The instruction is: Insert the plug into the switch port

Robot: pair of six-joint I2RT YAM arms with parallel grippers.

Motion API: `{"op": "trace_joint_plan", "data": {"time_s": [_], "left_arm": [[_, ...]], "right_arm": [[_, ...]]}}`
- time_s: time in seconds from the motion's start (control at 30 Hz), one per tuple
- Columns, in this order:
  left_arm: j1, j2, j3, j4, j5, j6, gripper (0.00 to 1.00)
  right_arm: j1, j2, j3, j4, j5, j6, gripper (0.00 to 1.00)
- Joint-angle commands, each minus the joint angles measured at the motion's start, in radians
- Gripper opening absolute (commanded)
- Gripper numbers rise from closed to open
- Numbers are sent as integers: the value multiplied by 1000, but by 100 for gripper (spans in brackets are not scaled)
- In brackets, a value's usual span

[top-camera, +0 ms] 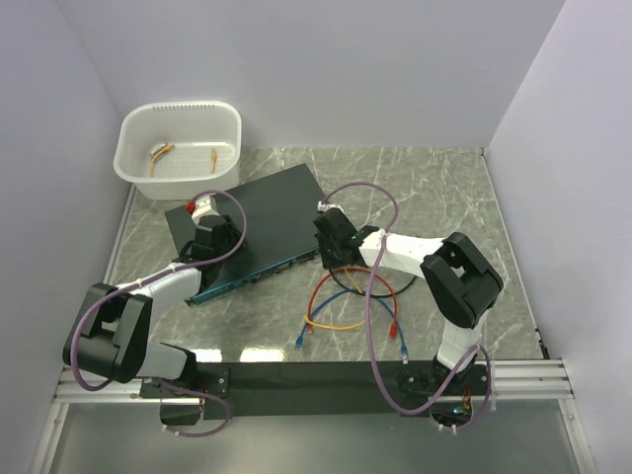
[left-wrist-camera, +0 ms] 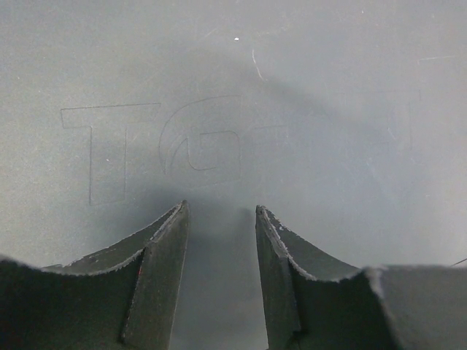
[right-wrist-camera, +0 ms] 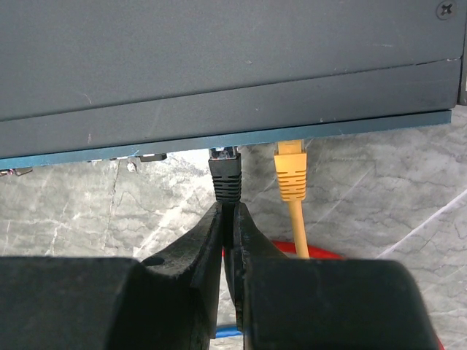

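Observation:
The flat black box (top-camera: 262,212) lies slanted on the marble table, its narrow teal face (top-camera: 252,279) toward the arms. In the right wrist view, my right gripper (right-wrist-camera: 228,208) is shut on the black plug (right-wrist-camera: 226,175) at its cable end. The plug's clear tip touches the teal face (right-wrist-camera: 350,125) at its lower edge. The switch port itself is hidden under that edge. A yellow plug (right-wrist-camera: 290,171) sits in the face just right of it. My left gripper (left-wrist-camera: 219,209) is open over the box's black top (left-wrist-camera: 233,87), with nothing between its fingers.
A white tub (top-camera: 180,148) stands at the back left, against the box's far corner. Orange, red and blue cables (top-camera: 341,308) lie coiled on the table in front of the box. Walls close in on the left, back and right.

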Motion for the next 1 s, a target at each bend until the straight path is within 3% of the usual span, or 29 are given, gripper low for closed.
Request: {"op": "trace_joint_plan", "data": {"time_s": [0.0,0.53,0.67,0.7,0.97], "left_arm": [[3,25,-5,-34,33,17,48],[4,26,-5,-31,36,19,46],[4,28,-3,-31,34,19,47],[4,28,-3,-33,33,17,48],[10,19,-6,-34,22,8,50]], "right_arm": [[-19,22,103,279,50,8,0],[-19,-35,103,337,21,-9,0],[-19,-38,86,315,15,-12,20],[-19,-44,65,318,15,-10,30],[-10,-171,-76,325,-16,-9,61]]}}
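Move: The right hand already pinches the black plug's cable just behind its boot, the plug's nose at the switch port about 3 cm ahead of the hand and 1 cm left, roughly level. The yellow plug sits in its port about 4 cm ahead and 1 cm right. The red cable's loop centres some 6 cm back, 5 cm right and 3 cm below. From the left hand, over the switch's lid, the port is about 16 cm right, 3 cm back and 4 cm lower. Still pinching behind the black boot, the right hand eases about 1 cm forward against the switch, edging left and up. Its fingers then spread to over half open and let go of the cable; it rises to some 3 cm above its starting height, drifting on forward and left while the wrist tilts about 10 degrees, fingertips swinging outward. ##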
